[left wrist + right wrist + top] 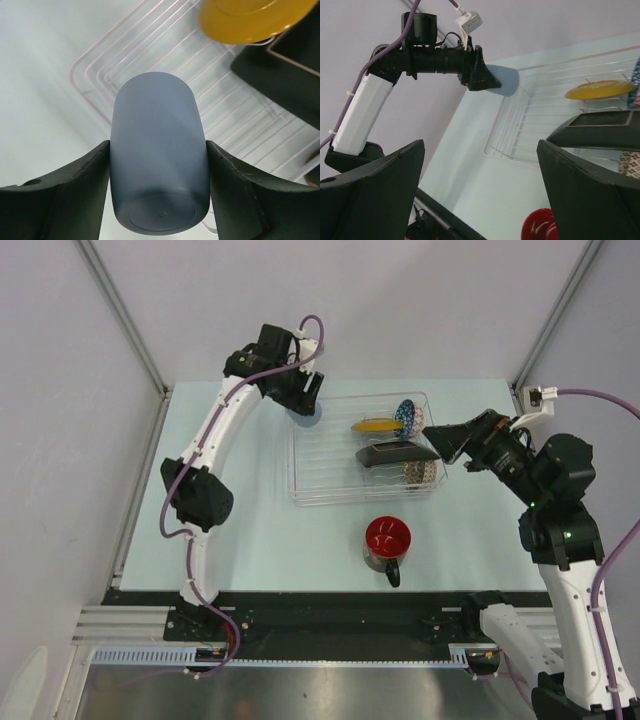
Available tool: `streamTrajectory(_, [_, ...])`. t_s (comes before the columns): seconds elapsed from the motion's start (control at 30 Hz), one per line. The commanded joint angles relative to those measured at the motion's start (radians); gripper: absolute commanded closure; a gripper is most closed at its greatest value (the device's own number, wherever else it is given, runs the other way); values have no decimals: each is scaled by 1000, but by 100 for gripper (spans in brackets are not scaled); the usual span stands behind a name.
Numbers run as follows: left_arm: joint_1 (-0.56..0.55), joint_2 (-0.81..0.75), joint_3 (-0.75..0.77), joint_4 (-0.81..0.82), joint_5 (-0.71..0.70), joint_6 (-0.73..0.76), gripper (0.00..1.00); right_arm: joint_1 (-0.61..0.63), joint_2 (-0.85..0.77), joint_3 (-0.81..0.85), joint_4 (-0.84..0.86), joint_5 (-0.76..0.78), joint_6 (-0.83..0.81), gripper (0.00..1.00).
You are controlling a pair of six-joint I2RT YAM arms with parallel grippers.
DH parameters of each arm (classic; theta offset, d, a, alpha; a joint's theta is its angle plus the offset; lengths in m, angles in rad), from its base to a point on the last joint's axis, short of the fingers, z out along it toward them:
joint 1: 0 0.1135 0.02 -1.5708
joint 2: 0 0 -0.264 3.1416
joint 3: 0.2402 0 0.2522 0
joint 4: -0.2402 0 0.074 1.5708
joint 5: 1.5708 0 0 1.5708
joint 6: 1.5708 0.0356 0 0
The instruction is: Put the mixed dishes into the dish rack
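My left gripper is shut on the light blue cup, holding it over the far-left corner of the clear dish rack. In the rack's right half are the yellow plate, the blue-white bowl, the black square plate and a speckled bowl. Just right of the black plate, my right gripper is open and holds nothing. The red-lined mug stands upright on the table in front of the rack. The right wrist view shows the cup in the left gripper's fingers.
The rack's left half shows only bare ribs. Grey walls close the table at the back and on both sides. A black rail runs along the near edge by the arm bases.
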Motion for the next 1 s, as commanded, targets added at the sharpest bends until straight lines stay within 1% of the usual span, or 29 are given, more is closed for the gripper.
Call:
streamTrajectory(0.0, [-47,-31,66,40,-139,65,100,14,-24,22,-113,141,-128,0])
streamTrajectory(0.13, [-67,20,49,46,-121,78,100,25,-15,8,-113,147,-131,0])
streamTrajectory(0.2, [-74,36,14,63,-100,84,100,27,-15,-3,-110,147,-128,0])
streamTrajectory(0.3, [-74,42,-58,107,-75,85,100,30,-19,-13,-116,165,-116,0])
streamTrajectory(0.33, [-76,39,-113,127,-75,84,100,30,-22,-15,-118,167,-116,0])
streamTrajectory(0.43, [-74,39,-171,187,-73,85,100,33,-35,-23,-121,170,-114,0])
streamTrajectory(0.6, [-76,88,-139,196,-83,89,100,39,-54,-33,-147,216,-107,0])
streamTrajectory(0.8, [-76,114,-198,257,-87,96,100,39,-70,-50,-156,233,-105,0])
streamTrajectory(0.97, [-74,143,-238,271,-110,122,100,39,-74,-56,-151,237,-100,0])
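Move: My left hand holds the blue cup above the left edge of the dish rack. The free spot for it in the rack's left part is some 17 cm below, about 1 cm ahead and 4 cm right. The yellow plate stands about 6 cm ahead and 15 cm right, the black plate about 2 cm back and 19 cm right, both roughly 14 cm below. From my empty right hand the red mug lies some 32 cm down, 1 cm back and 4 cm left. Keeping the blue cup pinched, I ease my left hand about 3 cm right, then sink it some 12 cm towards the free left part of the rack, left of the yellow plate, its left side tipping up slightly. My right hand, empty and wide open, lowers about 5 cm and drifts 3 cm right, turning some 10 degrees clockwise. ##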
